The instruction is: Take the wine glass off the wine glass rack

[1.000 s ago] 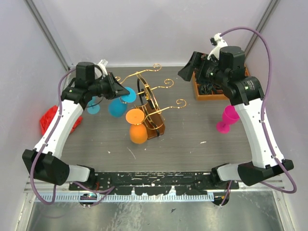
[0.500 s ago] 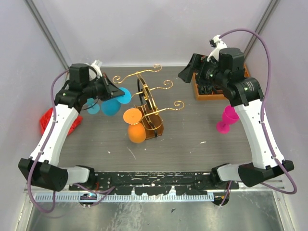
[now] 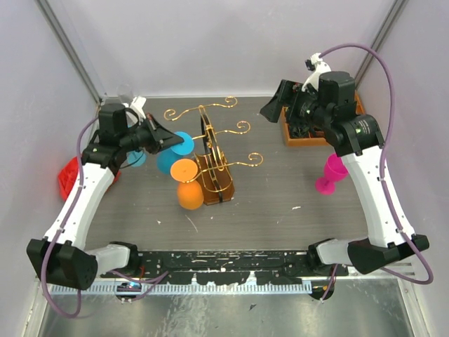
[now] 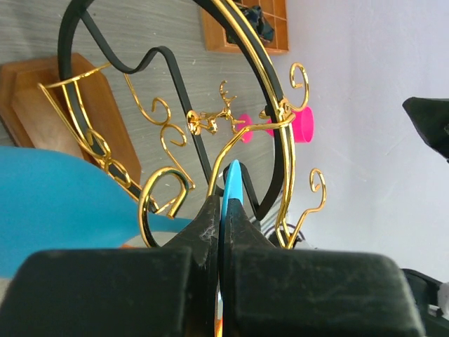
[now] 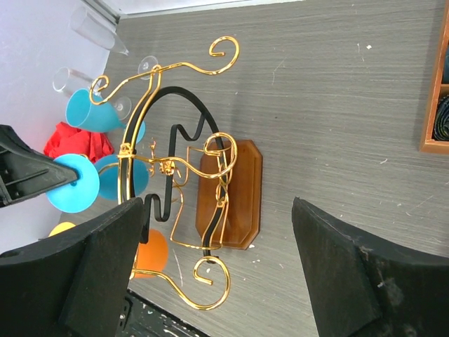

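Observation:
The gold wire wine glass rack (image 3: 223, 144) stands mid-table on its brown wooden base (image 3: 226, 188). A blue wine glass (image 3: 168, 161) hangs upside down at the rack's left side. My left gripper (image 3: 165, 139) is shut on the edge of its round foot (image 4: 232, 184), with the foot flat between the fingers (image 4: 205, 223). An orange wine glass (image 3: 189, 194) hangs from the near arm. My right gripper (image 3: 275, 104) hovers open and empty at the back right, looking down on the rack (image 5: 175, 165) and the blue foot (image 5: 74, 184).
A pink wine glass (image 3: 331, 174) stands on the table at the right. A compartmented wooden tray (image 3: 309, 133) sits at the back right. A second blue glass (image 3: 135, 156), clear glasses (image 5: 98, 29) and a red object (image 3: 70, 174) are at the left.
My left gripper has shut on the blue glass's foot and drawn back to the left. The rack and the orange glass have shifted slightly left with it. The right arm has barely moved.

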You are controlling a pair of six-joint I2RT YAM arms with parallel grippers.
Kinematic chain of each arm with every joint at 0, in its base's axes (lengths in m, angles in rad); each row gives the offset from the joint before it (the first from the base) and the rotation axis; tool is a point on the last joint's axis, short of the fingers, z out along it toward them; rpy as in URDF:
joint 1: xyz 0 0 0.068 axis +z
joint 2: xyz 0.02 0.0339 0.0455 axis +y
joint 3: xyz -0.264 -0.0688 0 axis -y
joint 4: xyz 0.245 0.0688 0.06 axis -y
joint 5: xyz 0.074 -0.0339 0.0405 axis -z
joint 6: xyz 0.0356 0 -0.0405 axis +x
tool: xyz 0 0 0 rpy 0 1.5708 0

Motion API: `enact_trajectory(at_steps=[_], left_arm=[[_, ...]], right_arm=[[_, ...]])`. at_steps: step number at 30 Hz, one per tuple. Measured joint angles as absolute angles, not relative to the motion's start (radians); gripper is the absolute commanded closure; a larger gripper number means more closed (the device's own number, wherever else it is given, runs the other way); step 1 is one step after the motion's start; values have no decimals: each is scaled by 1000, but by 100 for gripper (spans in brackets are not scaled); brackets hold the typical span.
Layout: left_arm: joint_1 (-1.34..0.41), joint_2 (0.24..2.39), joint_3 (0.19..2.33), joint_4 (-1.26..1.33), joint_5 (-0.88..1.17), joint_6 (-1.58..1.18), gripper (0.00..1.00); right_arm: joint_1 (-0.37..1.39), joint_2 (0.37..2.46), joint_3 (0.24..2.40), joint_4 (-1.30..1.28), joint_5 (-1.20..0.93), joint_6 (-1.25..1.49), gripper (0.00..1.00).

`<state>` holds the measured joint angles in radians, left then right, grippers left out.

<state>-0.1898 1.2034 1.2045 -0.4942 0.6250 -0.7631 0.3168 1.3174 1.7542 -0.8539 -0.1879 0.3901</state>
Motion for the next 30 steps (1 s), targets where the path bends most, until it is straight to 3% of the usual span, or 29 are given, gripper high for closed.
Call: enact_trajectory(at_steps=[13,25,30], left_arm=[[-186,1242,1118,-108,676,-966,100],[-142,1256,1229,-83,669,-994,100],[-142,1237,1222,1,702,-1071,100]], right_arm=[[317,1300,1740,-855,-181,375,8],[317,1300,1740,-870,-196,368,9],[318,1301,1739,-834,-357,396,9]])
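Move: The left hand already pinches the hanging blue glass by its foot, with the glass's middle about 6 cm below and 3 cm nearer the base. The middle left hook is some 3 cm below and 1 cm back; the far left hook is about 7 cm ahead, 2 cm lower. The orange glass hangs 9 cm back, 3 cm right and 8 cm lower. For the right hand, the held glass lies roughly 27 cm left, 5 cm back, 15 cm below. Up by about 10 cm goes the left hand, first also some 5 cm forward and then easing back slightly, carrying the pinched blue glass off the middle left hook towards the rack's far side. The fingers stay shut while the wrist tips them up about 20 degrees to near level. Late on, the open, empty right hand swings 2–3 cm left and back. ##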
